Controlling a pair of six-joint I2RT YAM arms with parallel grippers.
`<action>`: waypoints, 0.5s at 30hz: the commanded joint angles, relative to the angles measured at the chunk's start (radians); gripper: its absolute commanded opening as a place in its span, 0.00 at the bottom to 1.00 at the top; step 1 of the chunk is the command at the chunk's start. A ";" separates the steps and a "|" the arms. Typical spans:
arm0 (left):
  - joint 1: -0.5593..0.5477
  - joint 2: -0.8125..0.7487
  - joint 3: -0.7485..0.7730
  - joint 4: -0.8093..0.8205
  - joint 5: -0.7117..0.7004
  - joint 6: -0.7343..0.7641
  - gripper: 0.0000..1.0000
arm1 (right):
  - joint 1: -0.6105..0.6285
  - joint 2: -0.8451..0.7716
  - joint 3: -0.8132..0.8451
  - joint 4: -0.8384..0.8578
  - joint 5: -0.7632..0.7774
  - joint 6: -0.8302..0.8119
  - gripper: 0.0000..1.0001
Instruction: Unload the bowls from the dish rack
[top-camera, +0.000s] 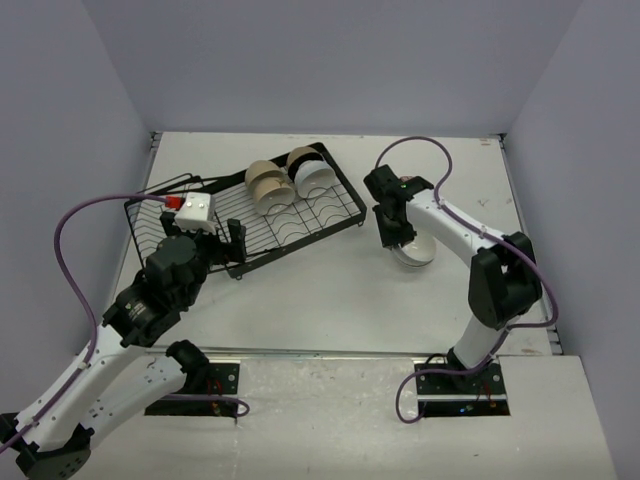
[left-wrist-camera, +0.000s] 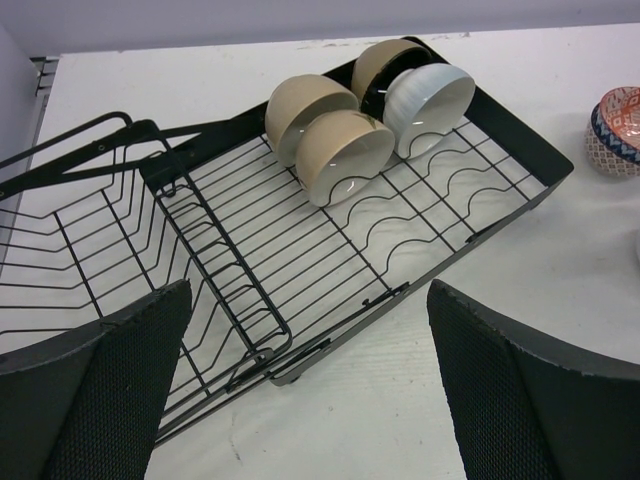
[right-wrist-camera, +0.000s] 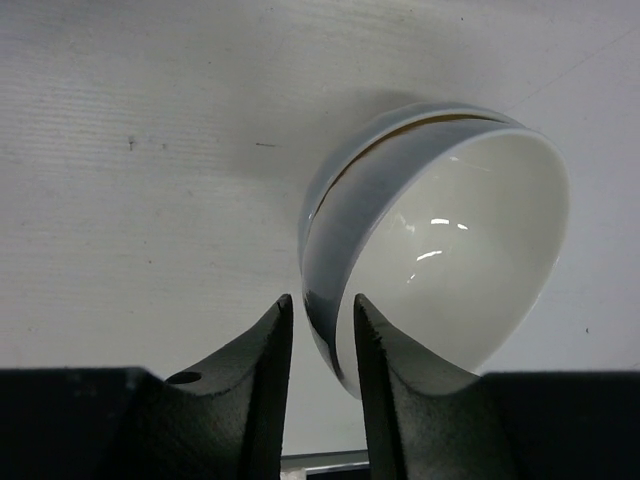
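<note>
The black wire dish rack lies on the table's left half. At its far end stand several bowls on edge: two beige ones, a black-lined one and a white one. My left gripper hovers open over the rack's near corner, holding nothing. To the right of the rack a white bowl lies tilted on the table, nested against another bowl. My right gripper straddles its rim with the jaws parted; a gap shows beside the outer finger.
A red bowl with a dark blue outside, nested in another patterned bowl, stands on the table right of the rack. The rack's deeper basket section is at the left, close to the left wall. Walls close in the table on three sides.
</note>
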 joint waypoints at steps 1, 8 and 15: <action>0.008 0.003 -0.003 0.044 -0.001 0.017 1.00 | 0.015 -0.070 -0.009 -0.024 0.004 0.021 0.31; 0.007 0.004 -0.004 0.043 -0.001 0.017 1.00 | 0.021 -0.084 -0.035 -0.007 -0.010 0.028 0.22; 0.008 0.006 -0.004 0.044 0.000 0.017 1.00 | 0.020 -0.031 -0.044 0.007 0.004 0.032 0.12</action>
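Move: About 5 cm to the right hand's right, level with it fore and aft, lies the upper white bowl, its middle some 3 cm below the fingertips and its left rim close by them. The stacked patterned bowls stand roughly 12 cm ahead and 4 cm right; the white bowl in the rack is about 16 cm ahead and 18 cm left. From the left hand the upper white bowl lies some 42 cm right, 6 cm ahead and far below. Closing from about a third open to nearly shut, the right fingers come together on the left rim of the upper white bowl. The hand eases back towards the base by about 1 cm, bobbing up roughly 1 cm on the way and sinking again almost to its starting height, with hardly any turn of the wrist. ##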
